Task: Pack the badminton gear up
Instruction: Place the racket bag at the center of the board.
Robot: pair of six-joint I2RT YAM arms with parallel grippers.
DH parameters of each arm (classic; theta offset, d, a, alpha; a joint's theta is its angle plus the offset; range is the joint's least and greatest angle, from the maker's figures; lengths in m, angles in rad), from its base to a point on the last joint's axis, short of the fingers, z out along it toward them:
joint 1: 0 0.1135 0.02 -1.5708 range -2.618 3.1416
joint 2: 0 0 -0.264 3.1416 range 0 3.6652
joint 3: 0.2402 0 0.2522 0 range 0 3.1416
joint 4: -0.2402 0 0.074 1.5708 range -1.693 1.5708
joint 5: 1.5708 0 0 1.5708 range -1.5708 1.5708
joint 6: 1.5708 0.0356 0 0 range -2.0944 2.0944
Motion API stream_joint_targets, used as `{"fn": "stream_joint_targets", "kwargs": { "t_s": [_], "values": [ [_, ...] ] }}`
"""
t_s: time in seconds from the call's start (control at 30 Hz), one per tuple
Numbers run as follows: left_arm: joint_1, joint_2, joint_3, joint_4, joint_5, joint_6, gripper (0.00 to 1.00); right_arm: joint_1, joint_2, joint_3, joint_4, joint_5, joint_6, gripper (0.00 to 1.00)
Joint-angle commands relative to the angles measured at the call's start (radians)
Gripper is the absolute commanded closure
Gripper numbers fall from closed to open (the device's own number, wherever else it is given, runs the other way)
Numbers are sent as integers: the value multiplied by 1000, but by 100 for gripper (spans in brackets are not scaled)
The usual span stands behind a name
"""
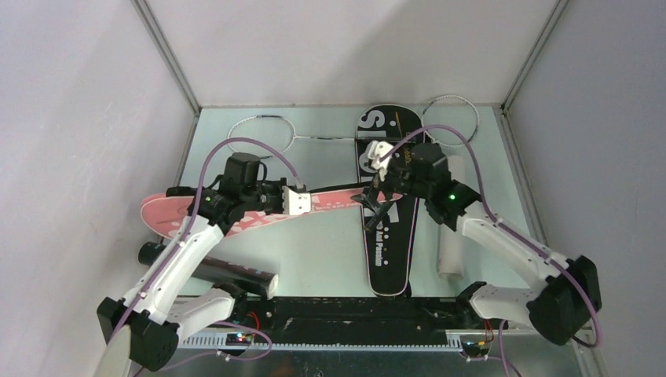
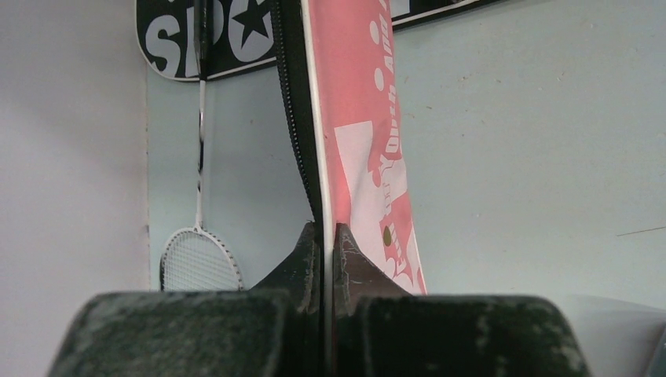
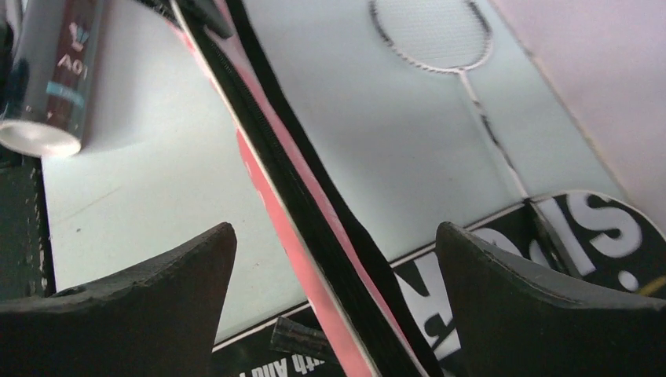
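Note:
A pink racket cover (image 1: 236, 210) is held up above the table from the left wall to the middle. My left gripper (image 1: 298, 202) is shut on its edge, and in the left wrist view the jaws (image 2: 328, 236) pinch the pink cover (image 2: 361, 118) beside its zip. My right gripper (image 1: 377, 206) stands open over the cover's narrow end, which runs between its fingers (image 3: 336, 232) without touching either. A black "SPORT" cover (image 1: 389, 243) lies lengthwise under that end. A white racket (image 1: 259, 132) rests at the back left, and a second racket head (image 1: 453, 119) shows at the back right.
A black shuttle tube (image 1: 212, 271) lies at the near left beside my left arm. A white tube (image 1: 451, 251) lies at the near right under my right arm. Walls close the table on the left, back and right.

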Motion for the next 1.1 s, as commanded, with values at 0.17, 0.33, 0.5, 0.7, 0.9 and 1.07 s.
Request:
{"fn": "stream_joint_targets", "kwargs": {
  "t_s": [0.17,0.33,0.5,0.7,0.9,1.07],
  "values": [
    [2,-37,9,188,11,42,100,91,233,141,-86,-54,-118,26],
    [15,-21,-36,448,-107,-67,82,88,311,143,9,-85,103,99],
    [20,-22,-49,611,-251,-263,29,139,338,81,111,33,351,100],
    [23,-33,-6,656,-545,-702,14,165,367,1,336,151,692,100],
    [33,4,116,482,-845,-1079,9,234,475,-1,499,368,921,100],
    [96,40,126,384,-880,-1284,9,237,554,-1,629,479,1066,100]
  ]
}}
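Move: The right hand, open and pointing left, has the racket bag's upper edge about 5 cm to its left and 6 cm below, level with it in reach. The black bag's middle lies some 15 cm ahead, 11 cm right and 26 cm below, with the black racket handle on it roughly 7 cm ahead and 8 cm right. The left hand still pinches that edge; the board's centre is about 12 cm ahead, 13 cm right and 22 cm below it. The right fingers close on the pink racket bag's upper edge after a reach left and down, then keep their pinch while carrying it lower and farther left, about 14 cm down in all, the wrist tipping down some 45 degrees. Once they hold, the left fingers open wide, let go, and that hand draws away up, forward and left, swinging counter-clockwise. ##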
